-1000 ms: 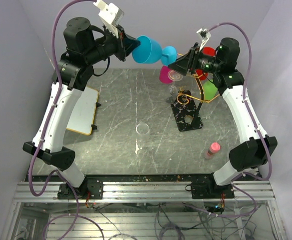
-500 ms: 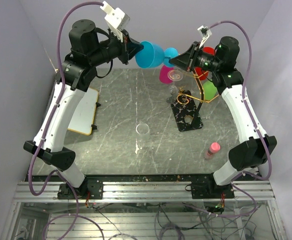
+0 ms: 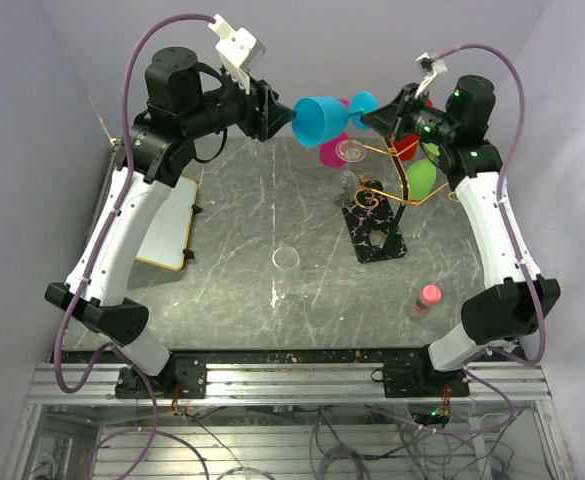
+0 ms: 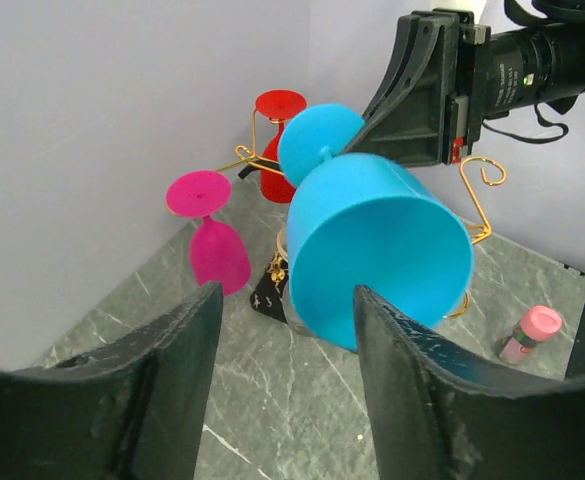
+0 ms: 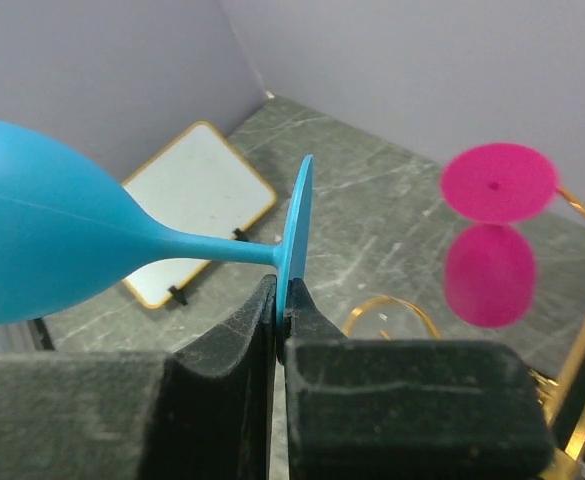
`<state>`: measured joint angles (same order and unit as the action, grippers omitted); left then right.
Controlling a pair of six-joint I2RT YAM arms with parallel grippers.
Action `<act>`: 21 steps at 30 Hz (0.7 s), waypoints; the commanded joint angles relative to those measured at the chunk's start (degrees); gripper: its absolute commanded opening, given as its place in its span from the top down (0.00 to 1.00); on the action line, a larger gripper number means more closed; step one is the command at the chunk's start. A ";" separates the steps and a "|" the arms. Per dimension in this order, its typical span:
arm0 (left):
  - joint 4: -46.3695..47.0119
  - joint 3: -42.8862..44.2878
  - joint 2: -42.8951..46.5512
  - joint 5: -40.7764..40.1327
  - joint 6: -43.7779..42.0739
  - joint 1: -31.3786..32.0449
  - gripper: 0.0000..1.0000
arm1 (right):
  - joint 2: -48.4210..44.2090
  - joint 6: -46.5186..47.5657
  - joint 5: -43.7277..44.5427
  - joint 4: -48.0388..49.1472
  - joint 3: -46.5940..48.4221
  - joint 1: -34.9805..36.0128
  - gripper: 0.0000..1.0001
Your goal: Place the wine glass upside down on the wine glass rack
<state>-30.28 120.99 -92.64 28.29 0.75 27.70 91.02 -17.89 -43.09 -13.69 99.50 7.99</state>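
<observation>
A blue wine glass (image 3: 322, 120) lies level in the air above the back of the table, bowl to the left, foot to the right. My right gripper (image 3: 369, 115) is shut on the rim of its flat foot (image 5: 300, 225). My left gripper (image 3: 280, 115) is open, its fingers (image 4: 187, 350) a little apart from the mouth of the bowl (image 4: 377, 255), touching nothing. Just below and right of the glass stands the wine glass rack (image 3: 392, 195), gold wire on a black marbled base (image 3: 375, 232).
Magenta (image 3: 332, 150), red (image 3: 404, 147) and green (image 3: 420, 178) glasses hang on the rack. A clear cup (image 3: 286, 258) stands mid-table. A pink bottle (image 3: 425, 299) stands at the right front. A small whiteboard (image 3: 167, 222) lies at the left.
The right gripper has shut on the blue glass's foot. The left gripper has opened and let go of the bowl. The glass has shifted to the right.
</observation>
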 commanded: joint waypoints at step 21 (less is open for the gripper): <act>-8.70 -26.52 28.84 -6.22 -21.37 -5.57 0.02 | -26.92 31.51 35.40 -15.43 -3.50 -21.38 1.00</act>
<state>-36.64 98.96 -67.16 20.86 -15.68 23.79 66.70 6.85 -18.11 -26.76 96.73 -9.87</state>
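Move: The right hand already grips the blue wine glass by its foot, the bowl lying to the left. The rack's empty lower right hook is some 18 cm to the hand's right, about 2 cm back and 16 cm below; the green glass's foot hangs about 14 cm right, 6 cm ahead and 10 cm down, the clear one's about 7 cm ahead, level sideways, 10 cm down. From the left hand that hook is about 28 cm right, 5 cm ahead and 20 cm lower, and the blue glass barely 6 cm right, 2 cm ahead and 2 cm below. Sweeping right some 20 cm, and backing and rising about 8 cm each, the right hand carries the blue glass by its foot out to the rack's right side, turning clockwise by about 40 degrees and tipping its fingers upward, grip kept shut. The left hand draws away from the glass, leftward and back, sinking slightly, as its already parted fingers open wide. ##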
